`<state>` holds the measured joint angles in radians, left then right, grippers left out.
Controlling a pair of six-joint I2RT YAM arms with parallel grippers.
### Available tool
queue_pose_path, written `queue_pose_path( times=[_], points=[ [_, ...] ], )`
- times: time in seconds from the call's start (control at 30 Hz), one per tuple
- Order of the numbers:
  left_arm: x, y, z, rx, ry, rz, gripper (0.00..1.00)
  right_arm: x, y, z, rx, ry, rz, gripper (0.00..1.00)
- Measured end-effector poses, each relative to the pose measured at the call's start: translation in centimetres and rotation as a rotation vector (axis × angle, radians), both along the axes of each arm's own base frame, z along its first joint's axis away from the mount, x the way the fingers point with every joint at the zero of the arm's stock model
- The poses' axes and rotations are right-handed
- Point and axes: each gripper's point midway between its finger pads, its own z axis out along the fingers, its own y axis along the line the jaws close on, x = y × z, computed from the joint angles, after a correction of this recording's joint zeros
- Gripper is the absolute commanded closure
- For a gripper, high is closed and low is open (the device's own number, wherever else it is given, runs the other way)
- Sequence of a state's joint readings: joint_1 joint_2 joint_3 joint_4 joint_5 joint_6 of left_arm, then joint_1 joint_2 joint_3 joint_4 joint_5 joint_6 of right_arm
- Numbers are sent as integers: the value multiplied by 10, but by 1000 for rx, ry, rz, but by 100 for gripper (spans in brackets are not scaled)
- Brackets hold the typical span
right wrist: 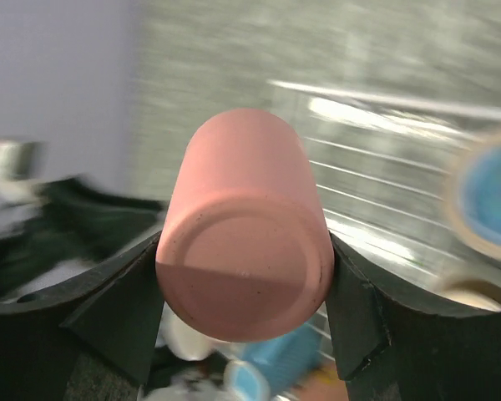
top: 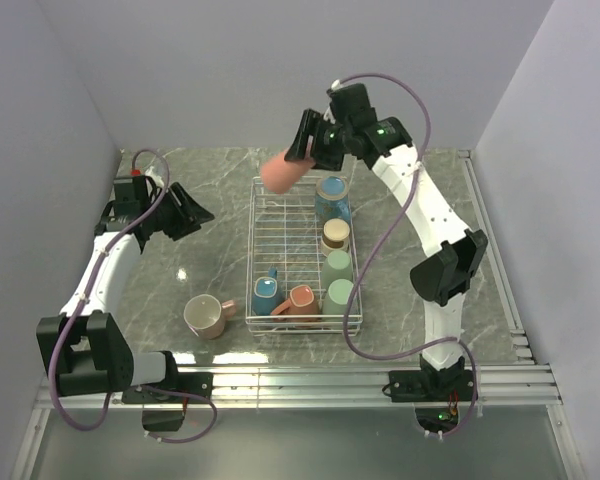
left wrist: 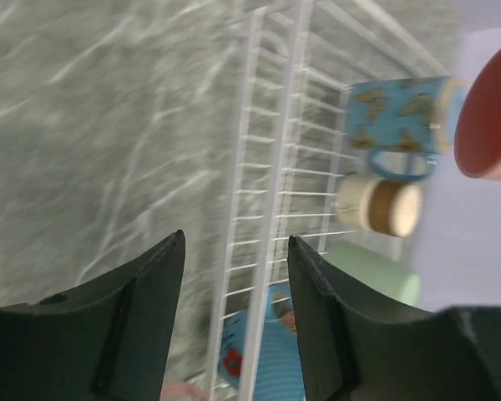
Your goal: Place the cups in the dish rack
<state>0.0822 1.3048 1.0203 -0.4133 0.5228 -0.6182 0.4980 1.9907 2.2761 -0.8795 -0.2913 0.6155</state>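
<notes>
The white wire dish rack stands mid-table. Along its right side are a teal patterned cup, a cream cup and two mint green cups. At its near left lie a teal blue cup and a salmon cup with an orange inside. My right gripper is shut on a salmon pink cup, held on its side above the rack's far left corner; its base faces the wrist camera. My left gripper is open and empty, left of the rack.
A pale pink mug stands on the marble table, left of the rack's near corner. Grey walls enclose the table on the left, back and right. A metal rail runs along the near edge.
</notes>
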Motion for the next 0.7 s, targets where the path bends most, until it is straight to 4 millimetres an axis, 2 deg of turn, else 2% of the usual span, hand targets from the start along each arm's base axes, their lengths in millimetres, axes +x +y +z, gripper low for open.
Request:
queue_pose_path(
  times=[0.07,0.17,0.37,0.47,0.7],
  points=[
    [-9,8,-10,49,39,23,44,-4,-8,-26,-125,24,-26,100],
    [-23,14,-18,89,69,48,44,-15,-5,-54,-265,42,-24,100],
    [-43,20,-26,130,104,70,46,-34,16,-84,-420,26,5,100],
    [-51,23,-31,152,131,77,46,-31,16,-93,-468,14,-6,100],
    [-68,31,-38,209,166,85,46,-7,5,-127,-582,3,-71,100]
  ],
)
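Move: The salmon cup already sits in the right hand; its place is the empty far-left bay of the dish rack, some 3 cm ahead of that hand and 24 cm below. From the hand, the blue mug stands about 5 cm ahead and 10 cm right, the cream-and-brown cup 5 cm back and 10 cm right. The pink mug lies about 18 cm back from the empty left hand and 14 cm below; the blue cup in the rack is 13 cm back and 15 cm right. The salmon cup, kept pinched in the right hand, is lowered about 13 cm towards the rack's far-left bay while the wrist rolls some 30 degrees, left side down, the hand swinging back about 3 cm and then forward again. The open left hand draws back about 7 cm, sinking and easing left towards the pink mug, its fingers tipping farther down. ##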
